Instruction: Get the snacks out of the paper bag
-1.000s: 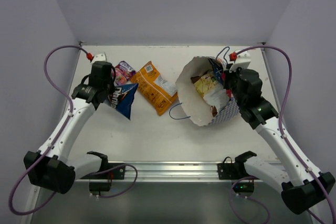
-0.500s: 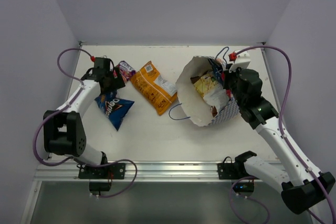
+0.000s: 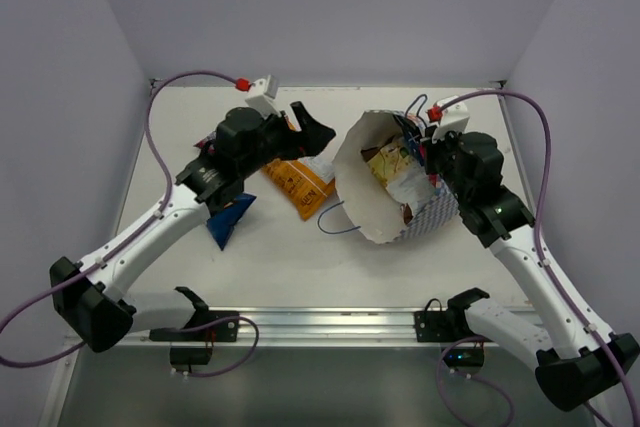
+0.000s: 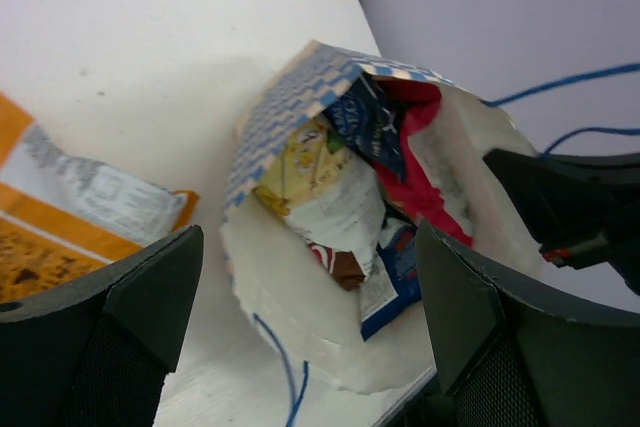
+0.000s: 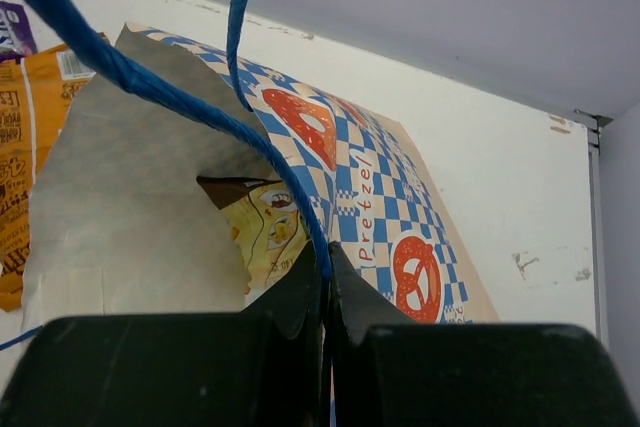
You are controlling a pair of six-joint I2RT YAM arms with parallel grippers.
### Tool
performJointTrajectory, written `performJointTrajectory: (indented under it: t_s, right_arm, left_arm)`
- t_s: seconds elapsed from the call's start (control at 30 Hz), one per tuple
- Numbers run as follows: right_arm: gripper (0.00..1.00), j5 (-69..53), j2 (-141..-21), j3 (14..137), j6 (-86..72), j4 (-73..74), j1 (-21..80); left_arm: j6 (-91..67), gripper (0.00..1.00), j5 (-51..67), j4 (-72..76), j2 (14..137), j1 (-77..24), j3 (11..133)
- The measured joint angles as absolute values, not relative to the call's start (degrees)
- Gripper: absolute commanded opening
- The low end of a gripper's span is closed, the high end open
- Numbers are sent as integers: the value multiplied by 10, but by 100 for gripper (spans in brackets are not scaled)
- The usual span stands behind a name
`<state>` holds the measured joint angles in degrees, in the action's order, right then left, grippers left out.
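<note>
The paper bag (image 3: 362, 209) lies tipped on its side, its mouth toward the left arm. My right gripper (image 3: 430, 155) is shut on the bag's blue cord handle (image 5: 300, 202) at the bag's far rim. My left gripper (image 3: 312, 137) is open and empty, just left of the bag mouth. Its wrist view looks into the bag (image 4: 300, 317), which holds a yellow-white packet (image 4: 320, 182), a red one (image 4: 428, 162) and two dark blue ones (image 4: 365, 122). An orange packet (image 3: 297, 185) and a dark blue packet (image 3: 228, 219) lie on the table, partly under the left arm.
The bag's other blue cord (image 3: 335, 219) trails onto the table in front of its mouth. The purple packet shows only at the edge of the right wrist view (image 5: 12, 29). Walls close in the table at the back and on both sides.
The left gripper set the dark blue packet down at the left, then swung right over the packets to the bag mouth. The right gripper still holds the handle.
</note>
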<state>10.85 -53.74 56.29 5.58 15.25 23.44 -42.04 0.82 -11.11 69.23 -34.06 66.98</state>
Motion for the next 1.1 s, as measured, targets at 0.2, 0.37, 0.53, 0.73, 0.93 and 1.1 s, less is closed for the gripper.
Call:
performJointTrajectory:
  t_s: [0.2,0.37,0.53,0.73,0.93,1.1]
  right_arm:
    - [0,71,-524,563,75,167,226]
    - [0,59,-523,563,75,168,218]
    - [0,49,-523,563,66,168,214]
    - [0,43,-523,563,40,168,213]
    - [0,24,-524,563,24,168,213]
    - [0,9,-525,563,16,167,212]
  left_arm:
    - [-439,87,6,-67,801,-443,714]
    - [-451,84,-5,-38,901,-485,748]
    - [-473,83,-29,17,981,-509,779]
    - [-507,83,-73,69,1042,-519,803]
    - [-534,74,-124,106,1084,-519,832]
    - [-548,68,-154,121,1122,-520,863]
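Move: The dark blue packet in the paper bag's far inner corner lies about 22 cm to the left gripper's right, 5 cm ahead and some 14 cm below. The red packet beside it is some 25 cm right and 3 cm ahead, the yellow packet 18 cm right and about level, both slightly lower. From the right gripper, already pinching the bag's edge and handle, the dark blue packet is roughly 4 cm ahead, 5 cm left and 10 cm below. Sweep the open left gripper about 20 cm right while sinking some 10 cm, over the bag's near lip to its mouth, then push forward so the fingers slip inside under the far edge, towards the dark blue and red packets, narrowing them by about a quarter at the end. Keep the right gripper pinching the bag's edge and handle, letting it drift slightly left. ##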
